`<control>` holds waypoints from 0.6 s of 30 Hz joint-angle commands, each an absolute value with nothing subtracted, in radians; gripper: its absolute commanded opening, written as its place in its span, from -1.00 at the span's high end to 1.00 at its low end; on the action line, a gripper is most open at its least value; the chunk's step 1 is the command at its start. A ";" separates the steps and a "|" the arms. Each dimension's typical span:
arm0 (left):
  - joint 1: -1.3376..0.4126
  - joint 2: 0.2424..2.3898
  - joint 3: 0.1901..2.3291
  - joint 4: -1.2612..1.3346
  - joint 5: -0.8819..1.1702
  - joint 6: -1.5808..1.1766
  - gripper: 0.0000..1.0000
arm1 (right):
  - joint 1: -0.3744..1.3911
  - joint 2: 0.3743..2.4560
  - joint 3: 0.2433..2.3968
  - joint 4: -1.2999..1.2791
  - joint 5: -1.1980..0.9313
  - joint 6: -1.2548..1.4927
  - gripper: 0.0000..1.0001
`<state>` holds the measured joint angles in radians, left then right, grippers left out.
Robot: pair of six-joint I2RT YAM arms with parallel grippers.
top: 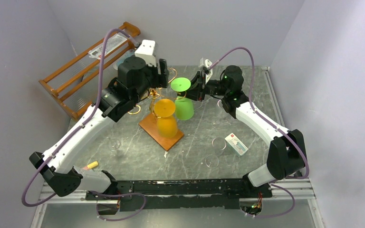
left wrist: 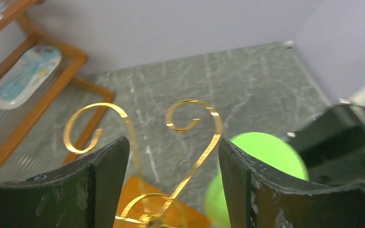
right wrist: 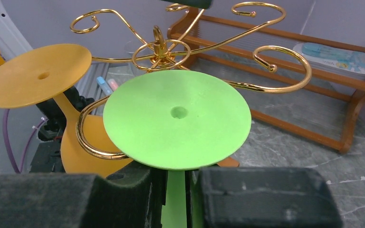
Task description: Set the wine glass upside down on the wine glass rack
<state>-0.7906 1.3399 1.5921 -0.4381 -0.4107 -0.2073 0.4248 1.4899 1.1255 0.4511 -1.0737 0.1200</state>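
Observation:
The green wine glass (top: 184, 100) is upside down, its round foot (right wrist: 178, 118) on top. My right gripper (right wrist: 175, 190) is shut on its stem just under the foot, at the right side of the wine glass rack (top: 148, 124). One gold curled arm (right wrist: 83, 137) of the rack runs under the foot's left edge; whether the stem sits inside it I cannot tell. An orange glass (top: 165, 118) hangs upside down on the rack. My left gripper (left wrist: 173, 147) is open above the rack's far side (top: 163, 75), with gold scrolls (left wrist: 190, 114) below its fingers and touching neither.
A stepped wooden slatted shelf (top: 88, 66) stands at the back left. Clear glasses (top: 114, 144) (top: 218, 144) (top: 211, 161) sit on the grey table in front of the rack. A small white box (top: 236, 144) lies at the right, a yellow item (top: 91, 165) near the left arm's base.

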 commanded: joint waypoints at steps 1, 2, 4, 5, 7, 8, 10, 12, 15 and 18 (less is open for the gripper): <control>-0.692 1.307 1.563 -0.523 -0.301 -0.230 -0.47 | 0.433 1.489 1.115 0.462 -1.088 0.105 1.00; -0.682 1.295 1.549 -0.520 -0.273 -0.221 -0.46 | 0.433 1.490 1.114 0.462 -1.088 0.103 1.00; -0.671 1.272 1.516 -0.508 -0.212 -0.209 -0.43 | 0.433 1.492 1.112 0.468 -1.090 0.105 1.00; -0.667 1.264 1.504 -0.504 -0.182 -0.203 -0.40 | 0.434 1.493 1.110 0.475 -1.093 0.109 1.00; -0.661 1.258 1.492 -0.511 -0.136 -0.191 -0.33 | 0.431 1.492 1.100 0.505 -1.108 0.119 1.00; -0.660 1.259 1.491 -0.520 -0.130 -0.187 -0.27 | 0.428 1.489 1.088 0.539 -1.111 0.137 1.00; -0.659 1.259 1.489 -0.538 -0.140 -0.177 -0.06 | 0.422 1.488 1.072 0.583 -1.112 0.165 1.00; -0.655 1.254 1.487 -0.549 -0.154 -0.165 0.05 | 0.419 1.494 1.073 0.587 -1.115 0.174 1.00; -0.654 1.243 1.484 -0.560 -0.159 -0.151 0.05 | 0.416 1.507 1.084 0.587 -1.118 0.184 1.00; -0.652 1.231 1.476 -0.578 -0.169 -0.139 0.02 | 0.415 1.516 1.090 0.594 -1.122 0.192 1.00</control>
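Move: The gold ring at the centre top of the rack, which the left hand is coming to, lies roughly 7 cm below its fingers, some 3 cm to the left and 3 cm back. The held green glass's upturned foot is level with that hand, about 7 cm to its right and 5 cm lower; the orange glass's foot is straight back some 9 cm, also 5 cm lower. From the right hand, the ring lies about 10 cm left, 2 cm back and 2 cm higher. Down some 4 cm and left about 3, the left hand sinks towards the rack's centre ring, first swinging a little forward, then easing back to end slightly behind its start. Its fingers tip down about 5 degrees and close from wide to roughly half open, with the ring showing between them; no touch can be made out. The right hand stays practically still, keeping its pinch on the upside-down green glass's stem. ##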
